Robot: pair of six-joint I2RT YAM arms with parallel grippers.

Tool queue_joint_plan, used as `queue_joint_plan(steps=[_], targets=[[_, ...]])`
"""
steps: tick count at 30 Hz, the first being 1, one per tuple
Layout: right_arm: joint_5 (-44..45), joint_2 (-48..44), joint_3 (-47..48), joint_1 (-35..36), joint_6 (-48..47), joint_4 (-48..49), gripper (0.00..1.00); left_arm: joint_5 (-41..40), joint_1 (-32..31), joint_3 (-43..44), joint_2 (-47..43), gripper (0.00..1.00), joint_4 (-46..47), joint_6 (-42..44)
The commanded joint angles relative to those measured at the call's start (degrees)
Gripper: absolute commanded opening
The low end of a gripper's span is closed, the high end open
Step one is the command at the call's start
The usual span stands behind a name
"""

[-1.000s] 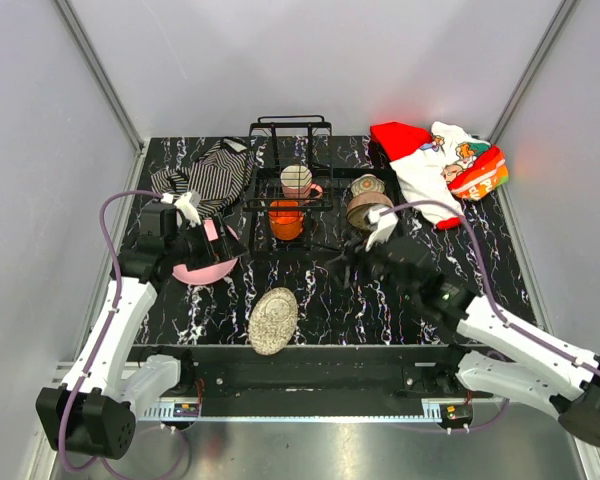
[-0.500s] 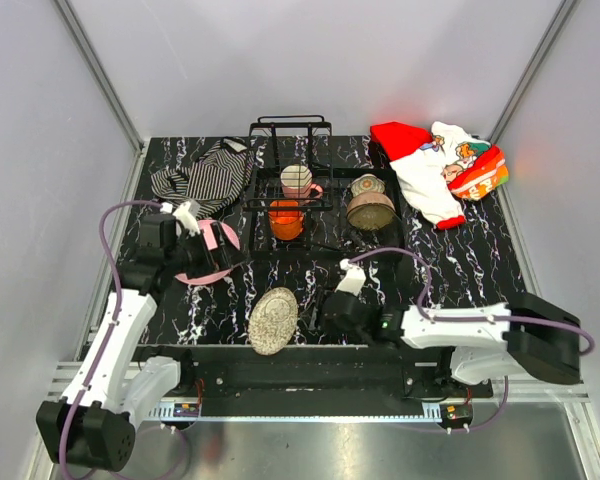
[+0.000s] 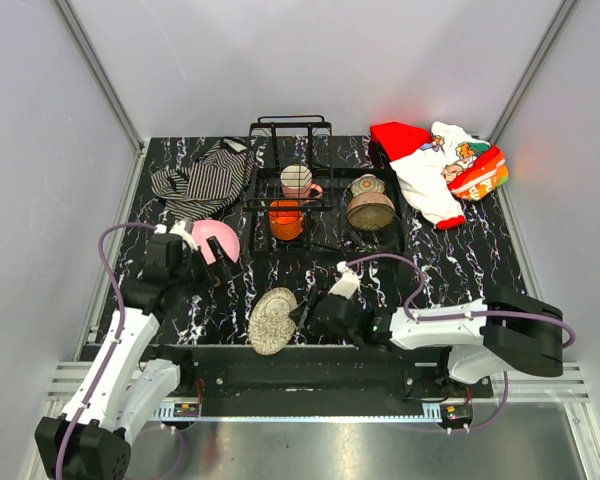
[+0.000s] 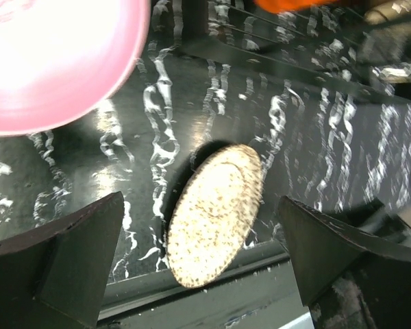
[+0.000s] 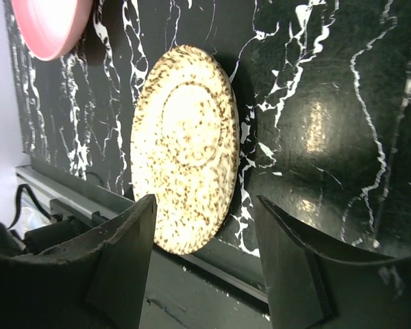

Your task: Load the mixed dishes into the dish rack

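The black wire dish rack (image 3: 325, 232) stands at the back middle and holds a cream-pink mug (image 3: 297, 181), an orange cup (image 3: 286, 219), a brownish bowl (image 3: 370, 210) and a floral cup (image 3: 366, 185). A pink plate (image 3: 217, 240) (image 4: 48, 62) rests on the table just left of the rack. My left gripper (image 3: 208, 266) (image 4: 205, 260) hovers open beside it, holding nothing. The tan-gold speckled plate (image 3: 272, 320) (image 5: 185, 147) (image 4: 216, 212) sits at the table's front edge. My right gripper (image 3: 302, 315) (image 5: 205, 267) is open, low and close to the plate's right rim, apart from it.
A striped black-white cloth (image 3: 202, 175) lies at the back left and a red-white printed cloth (image 3: 435, 170) at the back right. The table's metal front edge (image 5: 212, 274) runs right under the tan-gold plate. Grey walls enclose three sides.
My right arm swung from beside the rack down to the front edge next to the tan-gold plate. My left gripper drew back toward me, and the pink plate stayed where it was.
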Motion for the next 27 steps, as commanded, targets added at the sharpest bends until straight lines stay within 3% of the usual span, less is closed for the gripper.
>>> queue_joint_plan(steps=[1, 6, 14, 22, 27], targets=[[3.89, -5.43, -1.99, 0.5, 2.0, 0.53, 0.65, -10.15, -0.17, -1.29, 0.26, 0.99, 5.8, -5.01], [4.94, -10.36, -4.19, 0.5, 1.92, -1.41, 0.65, -16.75, -0.17, -0.5, 7.54, 0.97, 10.9, -7.21], [7.31, -20.29, -9.36, 0.5, 1.3, -4.92, 0.65, -20.0, -1.57, 2.13, 20.21, 0.78, 17.76, -5.56], [8.37, -27.77, -15.26, 0.5, 3.94, -5.89, 0.64, -25.36, -8.95, 13.12, 27.06, 0.77, 9.43, 4.29], [8.55, -29.88, -16.49, 0.5, 3.94, -6.33, 0.64, -34.41, -13.61, 16.11, 30.14, 0.77, 3.36, 9.22]])
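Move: The pink plate lies about 14 cm ahead of my left hand, 10 cm to its left and 12 cm below. From the same hand, the orange cup in the rack is some 22 cm ahead and 11 cm right, the speckled plate about 6 cm back and 9 cm right. For my right hand the speckled plate is roughly 2 cm ahead, 7 cm left and 5 cm below; the pink plate is some 21 cm ahead and 25 cm left. I carry my empty left hand about 9 cm forward to beside the pink plate's right rim, dipping some 6 cm and swinging left first, then climbing partway and coming back right. Its left side rolls up about 20 degrees and its wide-open fingers narrow by around a fifth. My right hand, empty and half open, rises and draws 8 cm right, away from the speckled plate. ##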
